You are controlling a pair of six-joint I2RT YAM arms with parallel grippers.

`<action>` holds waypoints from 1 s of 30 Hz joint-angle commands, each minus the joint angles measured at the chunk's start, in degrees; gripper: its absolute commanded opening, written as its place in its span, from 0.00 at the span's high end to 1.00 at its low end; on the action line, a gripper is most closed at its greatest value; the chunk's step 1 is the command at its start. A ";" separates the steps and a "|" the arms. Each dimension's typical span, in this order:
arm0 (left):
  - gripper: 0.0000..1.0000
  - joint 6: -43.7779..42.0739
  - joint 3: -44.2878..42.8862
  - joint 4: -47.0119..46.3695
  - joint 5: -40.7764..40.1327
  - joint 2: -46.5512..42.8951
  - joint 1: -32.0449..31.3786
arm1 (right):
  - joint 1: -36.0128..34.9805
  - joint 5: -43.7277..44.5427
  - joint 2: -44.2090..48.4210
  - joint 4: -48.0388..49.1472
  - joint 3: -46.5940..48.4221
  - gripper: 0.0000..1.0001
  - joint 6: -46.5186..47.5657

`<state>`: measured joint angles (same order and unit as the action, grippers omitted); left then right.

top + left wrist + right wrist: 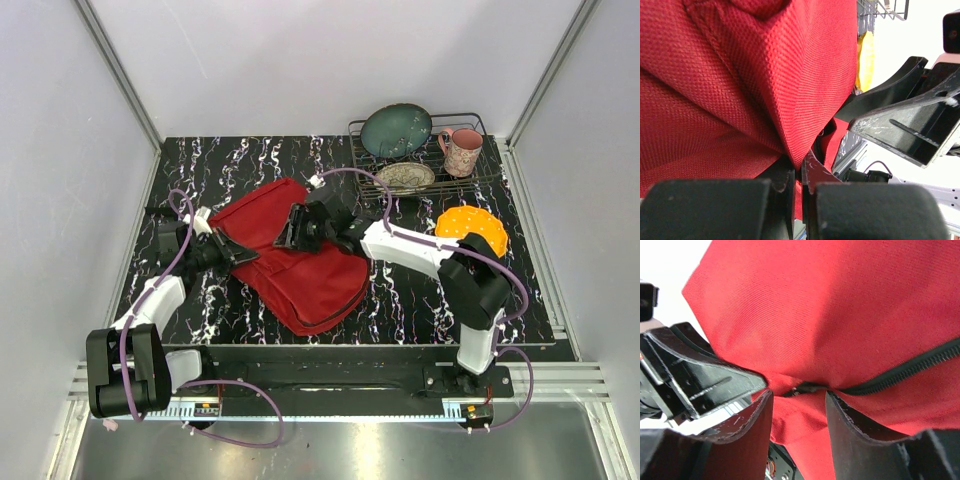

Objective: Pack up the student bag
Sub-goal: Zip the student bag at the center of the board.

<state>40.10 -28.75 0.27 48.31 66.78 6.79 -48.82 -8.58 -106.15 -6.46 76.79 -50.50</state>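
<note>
The student bag [305, 275], a large red fabric backpack, lies slumped across the middle of the marbled table. At the bag's left edge my left gripper [238, 252] is shut on a fold of its red cloth [790, 100], pinched thin between the pads [799, 167]. My right gripper [288, 228] reaches in from the right at the bag's upper side. Its jaws stand open [799, 397], one on each side of the end of a black zip [910, 370], with the small zip pull [800, 388] just beyond the tips. Red fabric bulges between the fingers without being clamped.
A wire dish rack [482, 172] at the back right holds a green bowl [396, 130], a pink mug [461, 152] and a patterned plate [405, 176]. An orange round object [471, 226] lies in front of the rack. White walls enclose the table.
</note>
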 commanded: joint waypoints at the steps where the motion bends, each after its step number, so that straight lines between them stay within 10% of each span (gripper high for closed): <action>1: 1.00 0.42 -0.78 -5.20 3.98 -2.01 -0.11 | -0.40 -1.00 -1.60 2.50 4.94 0.49 -1.70; 20: 1.00 0.07 -0.87 -5.37 4.24 -2.36 -1.69 | -1.81 2.78 -6.09 -5.05 11.01 0.62 2.07; 27: 1.00 0.16 -0.78 -5.55 4.42 -2.36 -1.51 | -2.16 3.74 -7.14 -5.75 11.88 1.00 3.04; 30: 1.00 0.16 -0.69 -5.37 4.51 -2.53 -1.60 | -2.07 6.46 -6.53 -7.60 12.68 1.00 5.14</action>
<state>40.10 -28.75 -0.14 49.06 66.17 5.63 -50.30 -5.93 -112.81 -12.45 86.06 -48.38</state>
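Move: The zipper pull is just off the right hand's half-open fingertips, some 2 cm to their left, 1 cm ahead and 2 cm lower. The bag edge, still pinched by the left fingers, lies about 6 cm left and 3 cm back of the right hand; the bag's far corner is roughly 14 cm ahead and 3 cm right. From the left hand the pull is around 4 cm ahead and 4 cm right, nearly level. The right hand edges left and forward some 2 cm, then dips and shuts its fingers on the zipper pull. ##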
